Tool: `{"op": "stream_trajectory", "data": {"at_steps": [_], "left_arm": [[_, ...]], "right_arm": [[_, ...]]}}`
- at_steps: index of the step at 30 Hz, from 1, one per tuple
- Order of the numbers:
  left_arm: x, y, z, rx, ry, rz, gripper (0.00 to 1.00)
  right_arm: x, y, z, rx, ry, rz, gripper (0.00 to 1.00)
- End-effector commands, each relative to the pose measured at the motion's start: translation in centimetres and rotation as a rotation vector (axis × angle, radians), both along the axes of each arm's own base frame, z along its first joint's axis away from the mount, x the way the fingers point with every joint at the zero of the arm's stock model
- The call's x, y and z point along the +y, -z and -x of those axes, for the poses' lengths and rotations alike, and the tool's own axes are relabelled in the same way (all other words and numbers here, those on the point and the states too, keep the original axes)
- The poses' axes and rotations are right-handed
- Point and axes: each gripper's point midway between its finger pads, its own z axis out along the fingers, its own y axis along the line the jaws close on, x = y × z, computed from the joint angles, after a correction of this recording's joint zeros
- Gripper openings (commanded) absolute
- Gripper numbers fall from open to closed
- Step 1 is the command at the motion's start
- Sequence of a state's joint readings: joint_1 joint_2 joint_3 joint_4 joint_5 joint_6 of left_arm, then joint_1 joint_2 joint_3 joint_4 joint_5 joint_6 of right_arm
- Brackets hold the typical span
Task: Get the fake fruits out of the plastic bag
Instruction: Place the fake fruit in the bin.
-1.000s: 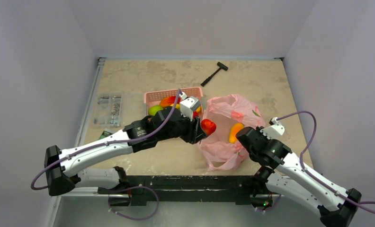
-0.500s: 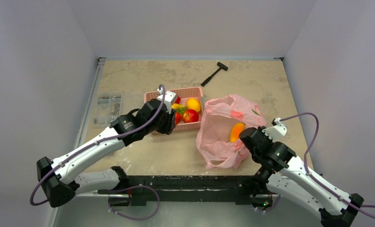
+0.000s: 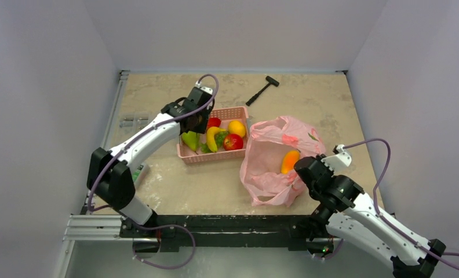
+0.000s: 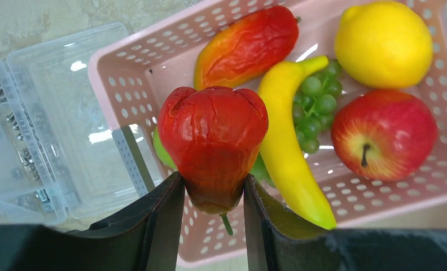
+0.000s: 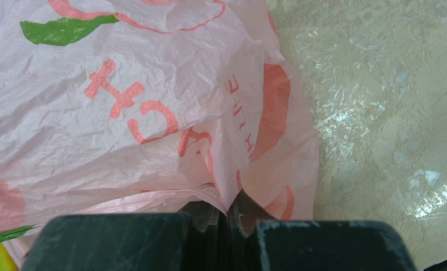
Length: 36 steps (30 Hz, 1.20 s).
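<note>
My left gripper (image 4: 213, 195) is shut on a red bell-shaped fake fruit (image 4: 213, 141), stem down, held above the left part of the pink slotted basket (image 4: 105, 62). In the basket lie a yellow banana (image 4: 286, 141), a red apple (image 4: 384, 134), a lemon (image 4: 384, 42), green grapes (image 4: 317, 104) and a red-orange fruit (image 4: 246, 45). The pink plastic bag (image 3: 270, 156) lies right of the basket with its mouth open, and an orange-yellow oval fruit (image 3: 288, 161) is inside. My right gripper (image 5: 228, 217) is shut, pinching the plastic bag (image 5: 125, 113) at its near right edge.
A black hammer (image 3: 262, 90) lies at the back of the table. A clear plastic box (image 4: 46, 130) with small metal parts sits just left of the basket. Grey walls close in the table on three sides.
My left arm has swung from the bag's mouth leftward and back to above the basket, carrying the red fruit. The right gripper has stayed on the bag.
</note>
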State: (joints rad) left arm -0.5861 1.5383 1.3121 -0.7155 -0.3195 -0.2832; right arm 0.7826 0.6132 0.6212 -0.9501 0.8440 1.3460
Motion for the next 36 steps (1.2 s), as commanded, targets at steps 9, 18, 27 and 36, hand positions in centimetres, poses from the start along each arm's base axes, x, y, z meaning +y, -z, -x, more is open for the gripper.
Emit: {"op": "stream_trajectory", "data": {"at_steps": [9, 18, 27, 36], "left_arm": [[0.0, 4.0, -4.9, 0.158, -0.029, -0.095, 0.11], [-0.2, 5.8, -4.6, 0.218, -0.061, -0.094, 0.44], [0.1, 3.5, -4.0, 0.175, -0.055, -0.060, 0.69], [-3.6, -1.1, 1.7, 0.103, 0.018, 0.361, 0.68]], "right_arm": [[0.0, -0.4, -0.4, -0.032, -0.001, -0.001, 0.00], [0.1, -0.4, -0.4, -0.035, -0.007, -0.003, 0.00], [0.2, -0.3, -0.4, -0.029, -0.012, 0.000, 0.00], [1.3, -0.4, -0.6, -0.017, -0.085, -0.001, 0.00]]}}
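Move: The free spot for the held red fruit, between the pear and the banana in the pink bin, lies about 5 cm ahead of the left hand and some 9 cm below it. Roughly 10 cm below the hand, the pear is 2 cm ahead and 4 cm left, the banana 2 cm ahead and 4 cm right, and the mango 8 cm ahead and 2 cm right. From the right hand the spot is about 35 cm left, 13 cm ahead and 7 cm lower. The red fruit, already pinched in the left fingers, is carried down about 6.5 cm and forward some 4.5 cm into the gap between pear and banana, the fingertips tipping more steeply downward. The fingers then open and let go, and the empty hand backs off, about 3.5 cm back and 3 cm up. The right hand stays put, still pinching the plastic bag. ##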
